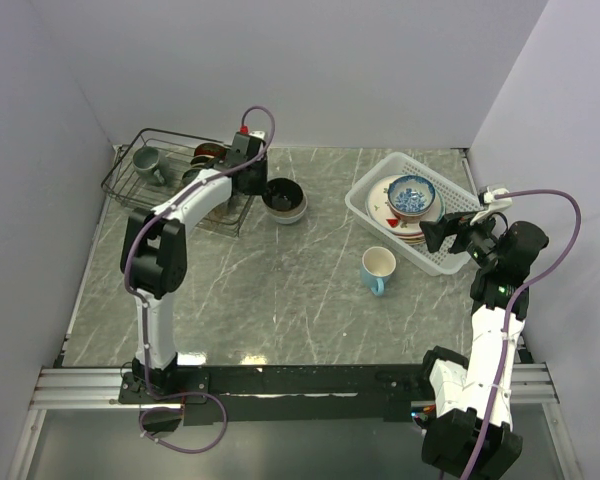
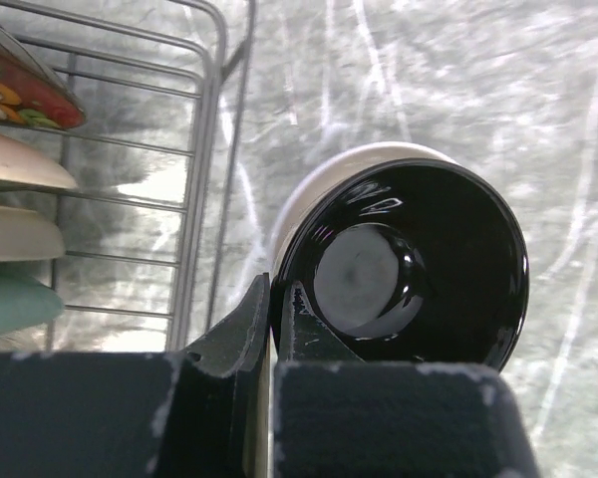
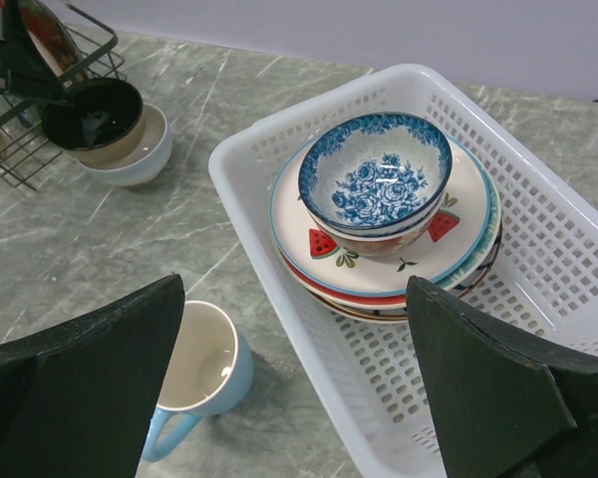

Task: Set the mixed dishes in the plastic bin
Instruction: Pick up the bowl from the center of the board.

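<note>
A bowl with a black inside and cream outside sits just right of the wire rack. My left gripper is shut on its near rim, one finger inside and one outside. In the right wrist view this dark bowl rests in a pale bowl. The white plastic bin holds stacked patterned plates with a blue-patterned bowl on top. A light blue mug stands upright beside the bin. My right gripper hangs open above the bin's right edge, holding nothing.
A black wire rack stands at the back left with a grey-green mug and upright plates in it. Grey walls close in the table on three sides.
</note>
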`<state>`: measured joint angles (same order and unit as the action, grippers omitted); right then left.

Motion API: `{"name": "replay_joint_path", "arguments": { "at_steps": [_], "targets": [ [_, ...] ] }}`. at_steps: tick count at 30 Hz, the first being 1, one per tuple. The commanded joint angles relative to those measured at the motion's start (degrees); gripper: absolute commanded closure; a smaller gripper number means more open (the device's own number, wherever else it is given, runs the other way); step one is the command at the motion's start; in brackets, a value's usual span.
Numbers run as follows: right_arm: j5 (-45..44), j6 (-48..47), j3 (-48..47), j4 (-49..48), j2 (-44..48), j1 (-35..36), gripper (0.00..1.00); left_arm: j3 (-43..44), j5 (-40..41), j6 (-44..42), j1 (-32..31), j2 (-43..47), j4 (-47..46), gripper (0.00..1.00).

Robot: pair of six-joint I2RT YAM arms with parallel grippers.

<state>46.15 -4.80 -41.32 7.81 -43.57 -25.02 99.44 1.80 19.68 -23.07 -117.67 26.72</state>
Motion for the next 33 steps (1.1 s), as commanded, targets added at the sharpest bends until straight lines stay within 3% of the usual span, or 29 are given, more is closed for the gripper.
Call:
{"name": "replay_joint_path", "arguments": {
  "at_steps": [1,12,15,22,33],
  "targets": [
    [0.1,-1.0,-1.3,-1.3,0.8,-0.2,0.00,-1.8,-6.0,3.9,0.0,7.4,-9.8,0.99],
    [12.6,-0.1,1.1,-4.3,0.8,0.9,0.00,-14.2,-13.0,9.4,-0.2,17.9,-17.5,0.99],
    [13.7,-5.1,-2.4,1.8,-1.3,3.4,0.00,-19.3,-13.6,11.2,-1.4,23.5,-20.6,0.99],
    [10.2,-15.0,-13.1,23.4,-4.9,12.3,0.00,-28.9,-5.0,13.6,-8.2,33.6,-24.7,0.99],
    [-0.5,-8.8,-24.1,32.4,-11.7,31.7,0.00,-36.5,16.4,21.4,-24.6,40.1,-28.7,0.99]
  ]
}}
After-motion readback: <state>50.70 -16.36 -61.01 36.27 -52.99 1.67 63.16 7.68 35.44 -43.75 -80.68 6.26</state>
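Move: Already pinched by its rim, the black bowl has its middle some 4 cm right of the left fingertips and 2 cm below; the white bowl under it is about 5 cm right and 9 cm down. The open right gripper, where it is headed, is roughly 35 cm right, 20 cm back and 15 cm higher. From the right hand, the black bowl lies about 20 cm ahead, 31 cm left and 16 cm below; the mug 2 cm ahead, 12 cm left and 23 cm below; the bin 18 cm ahead, 2 cm left and 22 cm below. Keeping its rim pinch, the left hand lifts the black bowl clear of the white one, then sweeps it back about 17 cm, still rising and veering right, its left side rolling down some 20 degrees. The right hand, fingers wide open, swings about 13 cm left and 5 cm back towards the bowl, turning counter-clockwise; it touches nothing yet. ##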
